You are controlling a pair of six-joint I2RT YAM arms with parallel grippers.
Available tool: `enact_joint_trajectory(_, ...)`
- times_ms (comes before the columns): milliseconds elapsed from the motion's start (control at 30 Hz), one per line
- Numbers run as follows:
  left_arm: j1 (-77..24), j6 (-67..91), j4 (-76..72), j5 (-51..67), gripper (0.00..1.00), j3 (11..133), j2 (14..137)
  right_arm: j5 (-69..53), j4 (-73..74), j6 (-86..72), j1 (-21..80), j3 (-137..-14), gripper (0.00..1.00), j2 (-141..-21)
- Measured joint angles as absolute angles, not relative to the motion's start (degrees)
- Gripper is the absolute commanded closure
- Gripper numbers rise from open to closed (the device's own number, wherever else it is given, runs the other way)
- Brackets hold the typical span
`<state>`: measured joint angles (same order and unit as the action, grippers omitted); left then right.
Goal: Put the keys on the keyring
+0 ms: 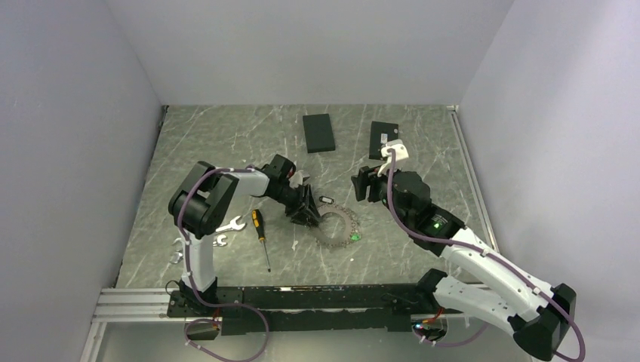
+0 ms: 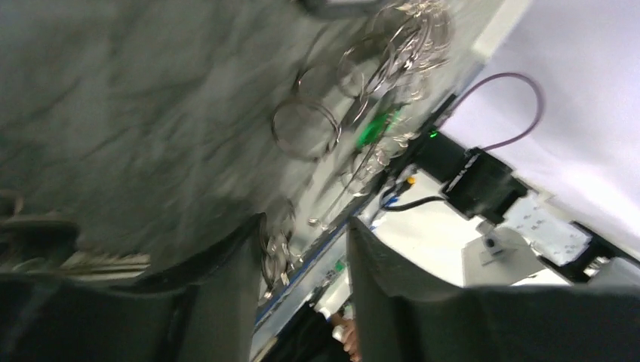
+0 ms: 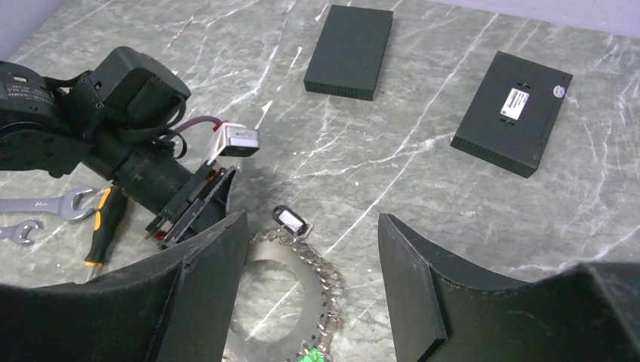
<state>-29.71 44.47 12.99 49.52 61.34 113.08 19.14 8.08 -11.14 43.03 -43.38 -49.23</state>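
The keyring (image 1: 337, 224) is a flat grey ring lying mid-table, with small wire rings along its rim and a green tag (image 1: 352, 236). A small black piece with a white face (image 3: 289, 219) lies at the keyring's (image 3: 260, 253) far rim, linked to the wire rings. I cannot tell whether it is one of the keys; no bladed key shows plainly. My left gripper (image 1: 308, 215) sits low at the ring's left edge. In the blurred left wrist view its jaws (image 2: 306, 226) stand apart, with small wire rings (image 2: 275, 249) beside the left finger. My right gripper (image 3: 311, 222) hovers open above the ring's far right side.
Two black boxes (image 1: 318, 132) (image 1: 383, 139) lie at the back. A black-and-yellow screwdriver (image 1: 260, 237) and two silver wrenches (image 1: 230, 225) (image 1: 219, 241) lie left of the left gripper. White walls close in three sides.
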Motion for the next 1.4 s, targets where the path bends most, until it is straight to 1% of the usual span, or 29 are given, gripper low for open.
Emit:
enact_joint_trajectory(33,-29.74,43.86,14.00,49.12,0.29,61.12,113.08,18.98,8.08,-11.14,43.03,-43.38,0.33,-49.34)
enact_joint_trajectory(100,-29.69,43.66,15.64,50.24,0.18,60.64,112.81,18.94,8.08,-11.14,42.98,-43.38,0.33,-49.41)
enact_joint_trajectory(200,-29.91,42.59,17.67,49.06,0.10,60.58,110.28,18.96,8.03,-11.11,42.81,-43.38,0.33,-49.39)
enact_joint_trajectory(300,-30.06,41.04,21.47,46.06,0.07,60.53,107.68,18.94,7.57,-11.09,42.78,-43.27,0.33,-49.25)
enact_joint_trajectory(400,-30.09,38.54,28.75,41.45,0.07,61.63,103.68,18.90,6.92,-10.96,42.78,-42.81,0.33,-48.51)
enact_joint_trajectory(500,-30.09,35.46,36.67,35.99,0.07,65.93,99.02,18.20,5.78,-10.68,42.78,-42.06,0.33,-47.57)
enact_joint_trajectory(600,-30.09,31.86,43.29,29.61,0.06,71.61,93.36,16.71,3.99,-10.33,42.78,-40.84,0.30,-46.15)
enact_joint_trajectory(667,-30.09,29.32,46.35,25.32,0.05,74.83,89.23,15.57,2.55,-10.07,42.78,-39.92,0.26,-44.93)
enact_joint_trajectory(700,-30.09,27.83,47.59,22.76,0.01,76.25,86.76,14.79,1.54,-10.00,42.78,-39.40,0.23,-44.25)
enact_joint_trajectory(800,-30.09,23.83,48.64,15.49,0.01,77.32,78.59,13.19,-1.04,-10.02,42.78,-38.41,0.03,-42.74)
enact_joint_trajectory(833,-30.09,22.55,48.31,13.02,0.01,76.86,75.64,12.56,-2.20,-9.87,42.78,-38.09,0.01,-42.37)
enact_joint_trajectory(967,-30.09,17.26,44.10,3.05,0.01,71.16,62.85,10.55,-5.34,-10.13,42.78,-37.39,0.00,-41.56)
enact_joint_trajectory(1067,-30.09,11.66,37.50,-4.60,0.01,62.46,51.27,9.02,-7.88,-10.55,42.78,-36.82,0.00,-41.28)
enact_joint_trajectory(1200,-30.09,4.71,29.23,-13.82,0.01,51.11,40.03,6.94,-10.87,-11.55,42.78,-36.80,0.00,-42.63)
enact_joint_trajectory(1300,-30.09,1.87,25.78,-18.33,0.00,44.84,34.76,6.98,-11.68,-13.52,42.78,-37.28,0.00,-45.71)
enact_joint_trajectory(1400,-30.09,-0.30,23.55,-20.38,0.00,40.91,30.22,7.64,-11.68,-15.53,42.78,-37.98,0.00,-49.10)
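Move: The left hand is at the keyring's left edge; the keyring's middle lies about 7 cm to its right, 1 cm nearer the base and 3 cm below. On the table, the black-headed key is some 7 cm ahead and 5 cm left of that hand, the white-labelled key 8 cm ahead and 4 cm right, the screwdriver handle level with it, 16 cm left. From the right hand, the keyring is roughly 8 cm left, 3 cm back and 24 cm down. The left fingers, already parting, open wide and come free of the keyring's left edge. The left hand eases back slightly, then rises and swings left, over 20 cm each way, towards the wrench side, turning some 100 degrees until the fingers point forward. The right hand lifts about 6 cm, then sinks a little while drifting left, tilting and opening fully. ##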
